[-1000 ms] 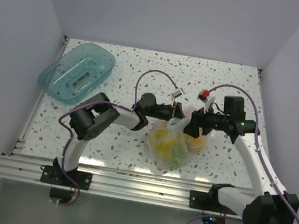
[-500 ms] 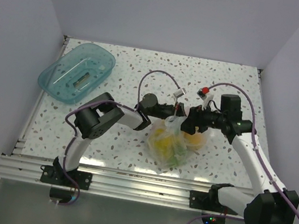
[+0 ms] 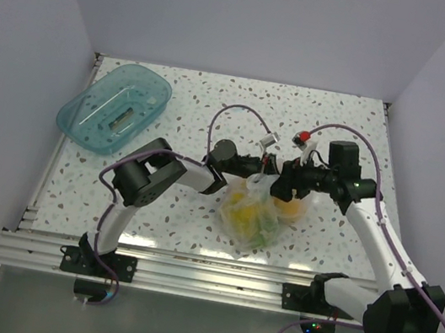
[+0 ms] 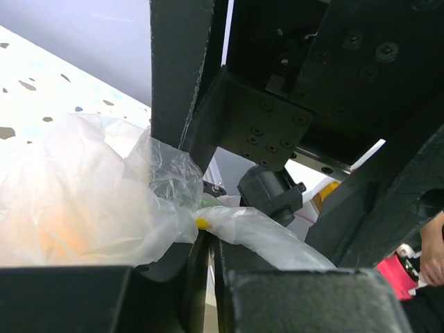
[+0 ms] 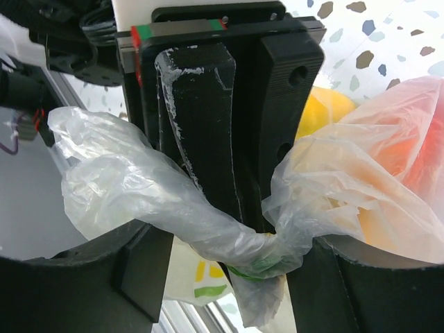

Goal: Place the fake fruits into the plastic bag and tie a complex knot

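Observation:
The plastic bag (image 3: 256, 213) lies near the table's front edge with the fake fruits inside it, yellow (image 3: 244, 213) and orange (image 3: 290, 209) showing through. Both grippers meet over its top. My left gripper (image 3: 262, 173) (image 4: 208, 270) has its jaws a thin slit apart, with the bag's twisted handle (image 4: 257, 232) caught at their tips. My right gripper (image 3: 281, 181) (image 5: 229, 270) stands open, its fingers wide apart. The twisted plastic strand (image 5: 208, 225) and the left gripper's fingers (image 5: 208, 118) pass between them. A yellow fruit (image 5: 322, 111) and an orange-red one (image 5: 409, 152) show through the bag.
A teal oval tray (image 3: 85, 122) sits at the back left of the speckled table. Purple cables (image 3: 240, 111) arch over both wrists. White walls close in the table on three sides, and an aluminium rail (image 3: 187, 273) runs along the near edge.
The left gripper has shifted slightly right toward the right gripper, and the right gripper has drawn a little left. The bag has stayed in place.

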`<state>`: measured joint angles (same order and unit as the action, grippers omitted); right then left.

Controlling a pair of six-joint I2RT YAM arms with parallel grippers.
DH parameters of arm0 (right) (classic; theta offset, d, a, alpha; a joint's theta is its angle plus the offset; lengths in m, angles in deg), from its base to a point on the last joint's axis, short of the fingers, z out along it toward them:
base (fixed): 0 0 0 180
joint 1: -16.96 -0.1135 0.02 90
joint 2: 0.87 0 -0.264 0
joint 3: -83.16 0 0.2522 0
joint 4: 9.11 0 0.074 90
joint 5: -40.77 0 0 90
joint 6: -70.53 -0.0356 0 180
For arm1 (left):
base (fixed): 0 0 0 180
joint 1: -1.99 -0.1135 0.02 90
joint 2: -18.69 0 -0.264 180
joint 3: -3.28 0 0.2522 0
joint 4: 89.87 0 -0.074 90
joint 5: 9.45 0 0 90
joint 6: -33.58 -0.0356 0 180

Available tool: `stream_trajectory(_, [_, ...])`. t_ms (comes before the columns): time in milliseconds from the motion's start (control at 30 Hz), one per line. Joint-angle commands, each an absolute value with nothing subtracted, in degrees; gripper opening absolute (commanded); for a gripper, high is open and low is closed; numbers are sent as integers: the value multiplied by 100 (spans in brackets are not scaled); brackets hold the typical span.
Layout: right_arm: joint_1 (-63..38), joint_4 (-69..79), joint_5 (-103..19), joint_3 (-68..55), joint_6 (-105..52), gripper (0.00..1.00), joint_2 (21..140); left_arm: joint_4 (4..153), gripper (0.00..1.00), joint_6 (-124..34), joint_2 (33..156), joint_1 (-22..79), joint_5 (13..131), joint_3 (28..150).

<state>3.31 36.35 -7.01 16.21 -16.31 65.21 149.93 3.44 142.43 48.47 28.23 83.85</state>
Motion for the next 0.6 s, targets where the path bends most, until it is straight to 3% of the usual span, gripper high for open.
stream_trajectory(0, [149,4216,70,1271,-920,63,6276,14932,15,80,14034,5069,2983,8411])
stream_trajectory(267, [333,5666,-211,797,46,61,6293,15002,33,141,13937,5016,2808,8314])
stream_trajectory(567, [334,6898,-581,5,751,63,6417,15028,33,221,13919,4910,2755,8261])
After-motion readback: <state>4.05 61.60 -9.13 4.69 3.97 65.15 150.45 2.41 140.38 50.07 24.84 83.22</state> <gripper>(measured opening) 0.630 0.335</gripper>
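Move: The twisted neck of the plastic bag lies across the tips of the left hand, practically at its hand point, and about 2 cm left of the right hand point at the same height, passing between the spread right fingers. From the right hand the bananas in the bag sit some 8 cm left, 3 cm back and 12 cm down; the orange is about 4 cm right, 3 cm ahead and 10 cm down. The right hand, fingers kept well apart with the twisted neck still running across between them, draws back about 3.5 cm and nearly 3 cm to the right, away from the left hand, then also rises about 2 cm, its fingertips dipping and swinging towards the base by some 15 degrees. The left hand goes back with it some 2.5 cm, then eases up a centimetre while its nearly shut fingers open to about a third, the twist still against their tips. ##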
